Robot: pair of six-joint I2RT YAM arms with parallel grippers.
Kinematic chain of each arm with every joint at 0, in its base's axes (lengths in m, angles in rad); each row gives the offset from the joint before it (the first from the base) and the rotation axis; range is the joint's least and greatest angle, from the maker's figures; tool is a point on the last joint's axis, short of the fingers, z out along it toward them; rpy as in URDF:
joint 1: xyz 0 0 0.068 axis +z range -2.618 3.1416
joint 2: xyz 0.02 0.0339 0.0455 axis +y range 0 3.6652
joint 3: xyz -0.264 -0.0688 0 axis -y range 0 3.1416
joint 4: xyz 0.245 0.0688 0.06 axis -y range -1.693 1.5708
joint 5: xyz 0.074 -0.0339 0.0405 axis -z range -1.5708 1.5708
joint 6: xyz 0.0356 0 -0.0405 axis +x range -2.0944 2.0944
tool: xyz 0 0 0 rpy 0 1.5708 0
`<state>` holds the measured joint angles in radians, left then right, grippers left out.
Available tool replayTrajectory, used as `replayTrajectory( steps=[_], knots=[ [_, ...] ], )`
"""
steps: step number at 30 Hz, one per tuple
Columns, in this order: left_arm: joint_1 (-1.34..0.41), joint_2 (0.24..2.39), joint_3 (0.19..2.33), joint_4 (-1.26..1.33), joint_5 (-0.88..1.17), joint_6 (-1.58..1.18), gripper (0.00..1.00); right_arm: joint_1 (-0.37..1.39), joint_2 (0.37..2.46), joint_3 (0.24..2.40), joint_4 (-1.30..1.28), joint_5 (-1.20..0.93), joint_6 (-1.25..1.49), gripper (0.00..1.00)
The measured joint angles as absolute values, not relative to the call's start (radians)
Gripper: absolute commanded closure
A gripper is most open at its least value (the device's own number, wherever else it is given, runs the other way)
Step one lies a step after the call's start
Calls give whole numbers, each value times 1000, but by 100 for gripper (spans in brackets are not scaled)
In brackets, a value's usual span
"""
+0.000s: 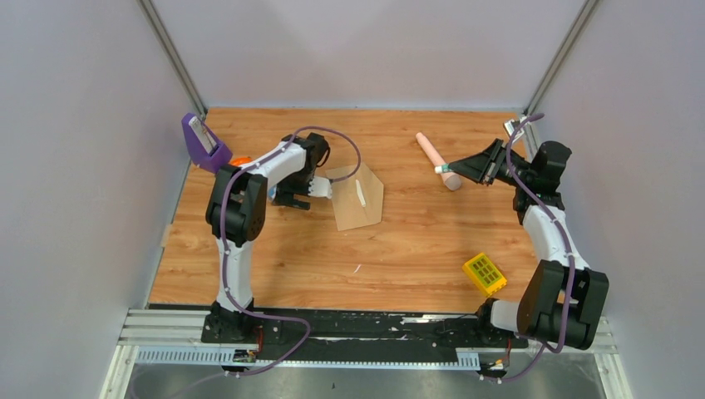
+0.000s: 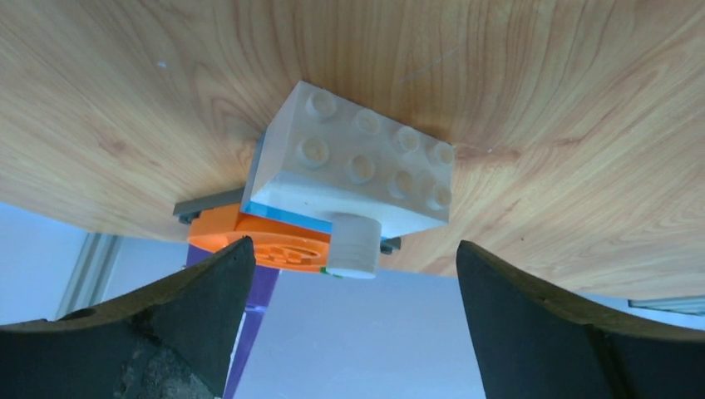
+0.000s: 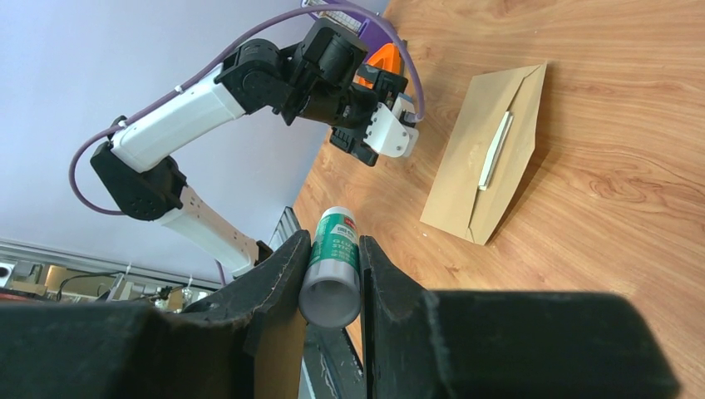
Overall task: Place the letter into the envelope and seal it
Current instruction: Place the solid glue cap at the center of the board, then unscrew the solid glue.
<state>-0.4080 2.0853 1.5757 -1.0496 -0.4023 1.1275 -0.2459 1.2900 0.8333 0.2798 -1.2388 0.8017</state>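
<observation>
The tan envelope [image 1: 356, 199] lies flat on the wooden table, its pointed flap toward the right, also seen in the right wrist view [image 3: 486, 154]. A pale narrow strip [image 1: 361, 193] lies along the flap's fold. The letter is not visible as a separate sheet. My left gripper [image 1: 320, 189] hovers just left of the envelope, jaws wide open and holding nothing [image 2: 356, 249]. My right gripper [image 1: 459, 169] is raised at the right rear, shut on a green-and-white glue stick [image 3: 337, 233].
A white studded brick [image 2: 357, 162] stacked on blue, orange and grey pieces sits under the left gripper, a small white cylinder [image 2: 356, 245] beside it. A purple holder [image 1: 204, 143] stands back left. A pink cylinder [image 1: 432, 151] lies near the right gripper. A yellow brick [image 1: 485, 274] lies front right.
</observation>
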Motion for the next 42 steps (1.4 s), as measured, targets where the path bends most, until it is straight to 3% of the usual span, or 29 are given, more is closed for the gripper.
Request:
replayTrajectory(
  steps=[11,20,26,31,42],
  knots=[
    [-408,1902,1809,-1194,-252,1087,0,-243,1292,838,265,-1235,788,100],
    [-414,1680,2051,-1225,215,901,0,-183,1307,860,215,-1223,724,100],
    [-422,1552,1852,-988,680,612,0,-94,1311,913,136,-1244,609,100],
    [-459,1581,1756,-767,937,349,0,-17,1314,936,89,-1283,522,100],
    [-604,1626,1595,-451,1085,5,0,164,1309,940,18,-1311,366,100]
  ],
)
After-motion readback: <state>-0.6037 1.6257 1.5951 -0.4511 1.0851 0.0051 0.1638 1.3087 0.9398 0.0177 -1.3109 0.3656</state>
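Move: The open left hand is right over the glue cap, whose middle is about 1 cm below, on the brick some 3 cm down. The glue stick lies about 45 cm to its right, 7 cm back and 21 cm higher, still pinched at the right hand's own fingertips. From the right hand the envelope is roughly 26 cm left, 8 cm ahead and 26 cm below; the pink roller is about 20 cm straight ahead, 25 cm below. Straight up off the released cap first, then sweeping right and back towards the glue stick, the left hand climbs about 26 cm and crosses 30, fingers staying wide open while the wrist rolls from pointing down to pointing right. A little later the right hand, keeping its pinch on the stick, carries it left and back to meet the left hand, turning some 30 degrees counter-clockwise. ##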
